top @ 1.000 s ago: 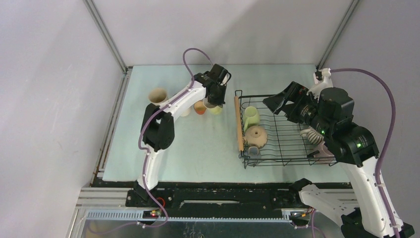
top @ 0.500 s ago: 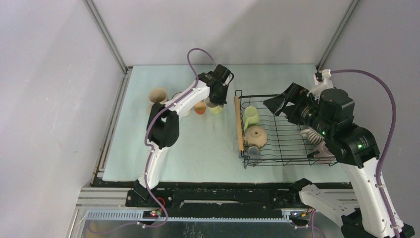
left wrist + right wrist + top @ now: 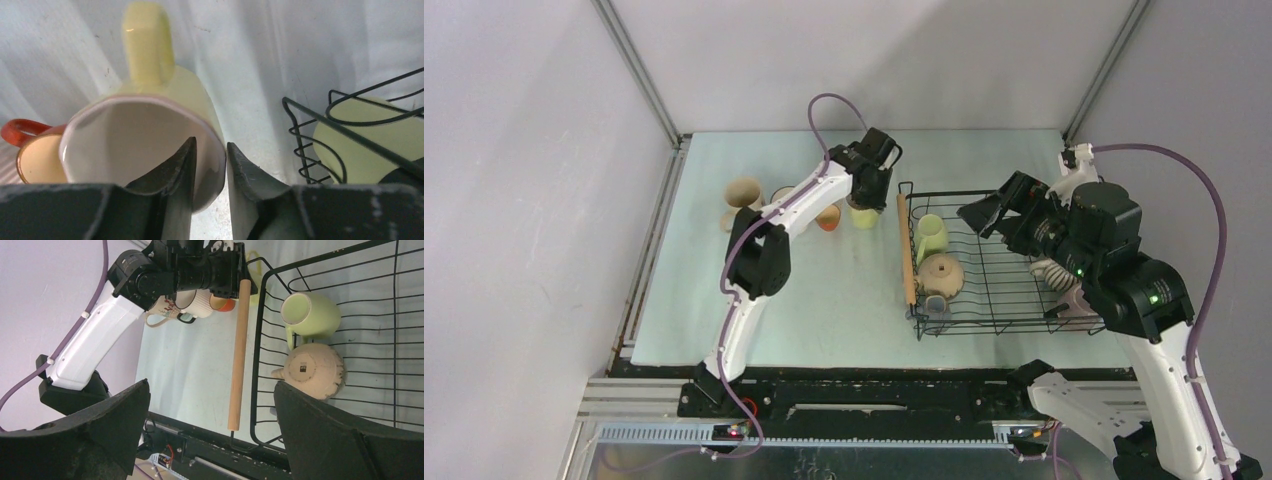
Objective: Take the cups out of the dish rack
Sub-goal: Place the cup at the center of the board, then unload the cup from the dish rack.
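A pale yellow cup stands upright on the table just left of the dish rack, next to an orange-red cup. My left gripper straddles the yellow cup's rim, one finger inside and one outside, slightly open with a gap at the inner wall. Seen from above, the left gripper is over that cup. The rack holds a pale green cup, an upturned tan cup, a grey cup and a ribbed cream cup. My right gripper hovers open and empty above the rack.
A tan cup and a cream cup stand on the table left of the orange one. The rack's wooden handle lies between the set-down cups and the rack. Metal frame posts rise at the back corners.
The left gripper has shifted a little right with the yellow cup, and its jaws have loosened from the rim. The right arm has barely moved.
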Controlling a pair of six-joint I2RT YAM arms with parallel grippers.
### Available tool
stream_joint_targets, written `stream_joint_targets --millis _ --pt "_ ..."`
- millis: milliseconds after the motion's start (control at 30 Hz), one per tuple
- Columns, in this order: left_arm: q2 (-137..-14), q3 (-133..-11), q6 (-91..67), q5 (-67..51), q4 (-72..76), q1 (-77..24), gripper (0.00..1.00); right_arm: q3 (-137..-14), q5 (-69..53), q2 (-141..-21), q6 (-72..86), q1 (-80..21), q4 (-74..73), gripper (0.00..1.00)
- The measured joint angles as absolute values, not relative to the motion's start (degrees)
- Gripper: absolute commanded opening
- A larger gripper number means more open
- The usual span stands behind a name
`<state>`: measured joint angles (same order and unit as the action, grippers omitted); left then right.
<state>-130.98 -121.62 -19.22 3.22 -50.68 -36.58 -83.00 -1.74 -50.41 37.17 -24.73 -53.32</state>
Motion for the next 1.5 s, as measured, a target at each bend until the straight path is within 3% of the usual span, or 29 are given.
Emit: stream_joint_targets --millis 300,500,667,700,733,767,1233,1500 --pt "-130.96 -126.93 -18.85 3.25 -50.74 -36.64 0.44 -83.0 -1.76 -50.37 37.15 -24.73 -54.35 1.0" --pt "-130.96 -127.46 -18.35 3.25 -51.16 -36.64 0.55 -83.0 -1.76 -50.37 37.01 -24.73 -54.85 1.0" --pt "-130.26 -127.92 -17.69 3.25 -51.86 -36.62 0.72 -83.0 -1.74 -50.5 36.58 -24.73 -55.53 1.0" --pt "-129.73 -127.96 -17.52 3.25 -51.9 -36.62 0.8 -83.0 -1.72 -50.61 36.47 -24.73 -55.61 1.0" --pt "-129.23 -127.96 -17.39 3.27 -52.01 -36.62 0.94 -83.0 -1.69 -50.7 36.36 -24.73 -55.61 1.0" --pt "-128.51 -127.96 -17.23 3.27 -52.1 -36.62 0.99 -83.0 -1.58 -50.81 36.32 -24.73 -55.66 1.0" --pt "-110.3 -126.69 -16.93 4.16 -51.44 -36.07 1.0 -80.44 4.29 -52.62 36.03 -24.73 -58.61 1.0" --pt "-92.58 -110.98 -17.1 2.46 -45.6 -36.07 1.0 -74.02 6.26 -56.71 36.01 -24.73 -57.19 1.0"
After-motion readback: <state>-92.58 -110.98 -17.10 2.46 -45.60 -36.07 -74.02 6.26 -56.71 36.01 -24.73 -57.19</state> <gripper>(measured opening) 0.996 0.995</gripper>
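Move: The left fingers straddle the green cup's right-hand rim; the cup's middle is about 3 cm left, 1 cm ahead and 5 below. From that hand the orange cup is some 10 cm left and level, the white mug about 17 left and 1 ahead. The open right hand has the rack's green mug roughly 14 cm ahead, 7 left and 30 below, with the beige bowl about 7 ahead, 5 left, 29 below. The left fingers, already loosened at the green cup's rim, come free of it as the hand lifts, pauses briefly while they spread wide, then climbs away fast, about 26 cm in all, ending with a swing back and left as the fingertips tip up towards forward. Late on, the open right hand sinks some 10 cm towards the rack, tipping downward. ##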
